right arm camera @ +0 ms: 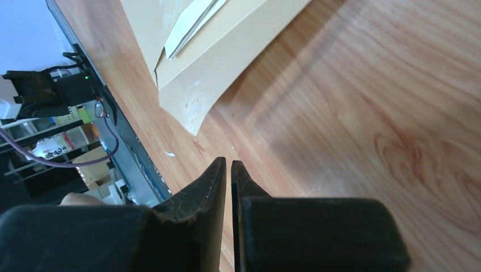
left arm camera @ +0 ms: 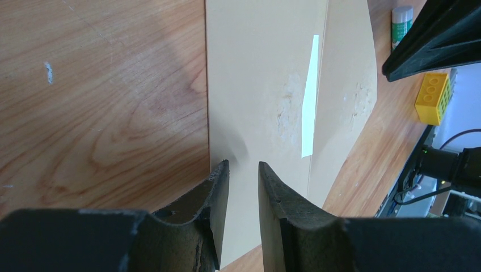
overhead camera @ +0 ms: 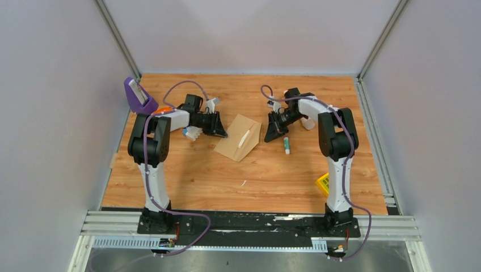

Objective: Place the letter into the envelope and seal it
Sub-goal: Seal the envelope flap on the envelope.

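Observation:
The tan envelope (overhead camera: 237, 140) lies flat mid-table between my two grippers, its flap still open. The letter (overhead camera: 245, 137) shows only as a narrow white sliver (left arm camera: 309, 96) along the flap's seam; the rest is hidden inside. My left gripper (overhead camera: 222, 133) rests on the envelope's left edge (left arm camera: 261, 85), jaws (left arm camera: 244, 164) a finger-width apart with nothing between them. Just off the envelope's right side, my right gripper (overhead camera: 266, 136) is over bare wood, its jaws (right arm camera: 228, 162) all but touching and empty. The right wrist view shows the envelope's corner (right arm camera: 190, 93) and the letter's white edge (right arm camera: 190, 25).
A glue stick (overhead camera: 287, 145) lies right of the envelope, below the right gripper. A yellow toy brick (overhead camera: 323, 182) sits by the right arm. A purple holder (overhead camera: 139, 95) stands at the back left. White walls close in the wooden table (overhead camera: 255, 181).

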Controlling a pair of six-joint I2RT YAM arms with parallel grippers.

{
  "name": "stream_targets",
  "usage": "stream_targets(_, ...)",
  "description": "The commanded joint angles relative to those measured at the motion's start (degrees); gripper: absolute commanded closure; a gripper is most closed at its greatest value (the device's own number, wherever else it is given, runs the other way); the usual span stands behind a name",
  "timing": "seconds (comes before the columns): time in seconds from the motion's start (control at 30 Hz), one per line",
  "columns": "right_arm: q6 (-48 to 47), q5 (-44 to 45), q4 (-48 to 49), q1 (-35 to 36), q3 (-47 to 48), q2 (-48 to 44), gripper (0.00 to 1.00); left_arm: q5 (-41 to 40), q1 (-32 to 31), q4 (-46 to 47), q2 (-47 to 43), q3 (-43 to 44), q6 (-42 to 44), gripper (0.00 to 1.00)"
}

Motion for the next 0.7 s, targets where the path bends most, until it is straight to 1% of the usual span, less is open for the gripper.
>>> stream_targets(0.0,4.0,3.3,6.0,2.3,1.7,2.3,0.9,-2.0,-0.5,0.1,-0.3,-1.2,0.1,0.66)
stream_targets(0.2,5.2,4.5,7.5,4.7,2.9,5.2,0.91,-1.9,-0.5,0.3,-0.6,-1.3,0.1,0.66)
stream_targets(0.27,5.2,2.8,7.9,4.9,3.5,5.7,0.91,-1.8,-0.5,0.3,-0.5,-1.3,0.1,0.66)
stream_targets(0.43,5.1,-4.8,8.3,5.2,5.3,4.9,0.91,-1.8,-0.5,0.4,-0.2,-1.3,0.1,0.66)
stream_targets(0.67,5.7,-7.6,8.4,6.4,7.2,5.7,0.91,-1.8,-0.5,0.4,0.3,-1.1,0.1,0.66)
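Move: The half-raised flap lies about 5 cm to the right hand's left, 1 cm ahead and a centimetre lower. The white letter strip in the envelope is some 8 cm left, 1 cm ahead and 3 cm down, while the glue stick lies roughly 8 cm to the right, 1 cm back and 2 cm down. From the left hand, at the envelope's left edge, the flap is about 9 cm to the right, neither ahead nor back, and about level. Keep the left gripper still, its tips resting on the envelope's left side. Bring the nearly shut right gripper about 5 cm left to the flap, dipping nearly 3 cm on the way and rising again by some 2 cm, so its fingertips come in under the flap's free edge and lift against its outer face. ##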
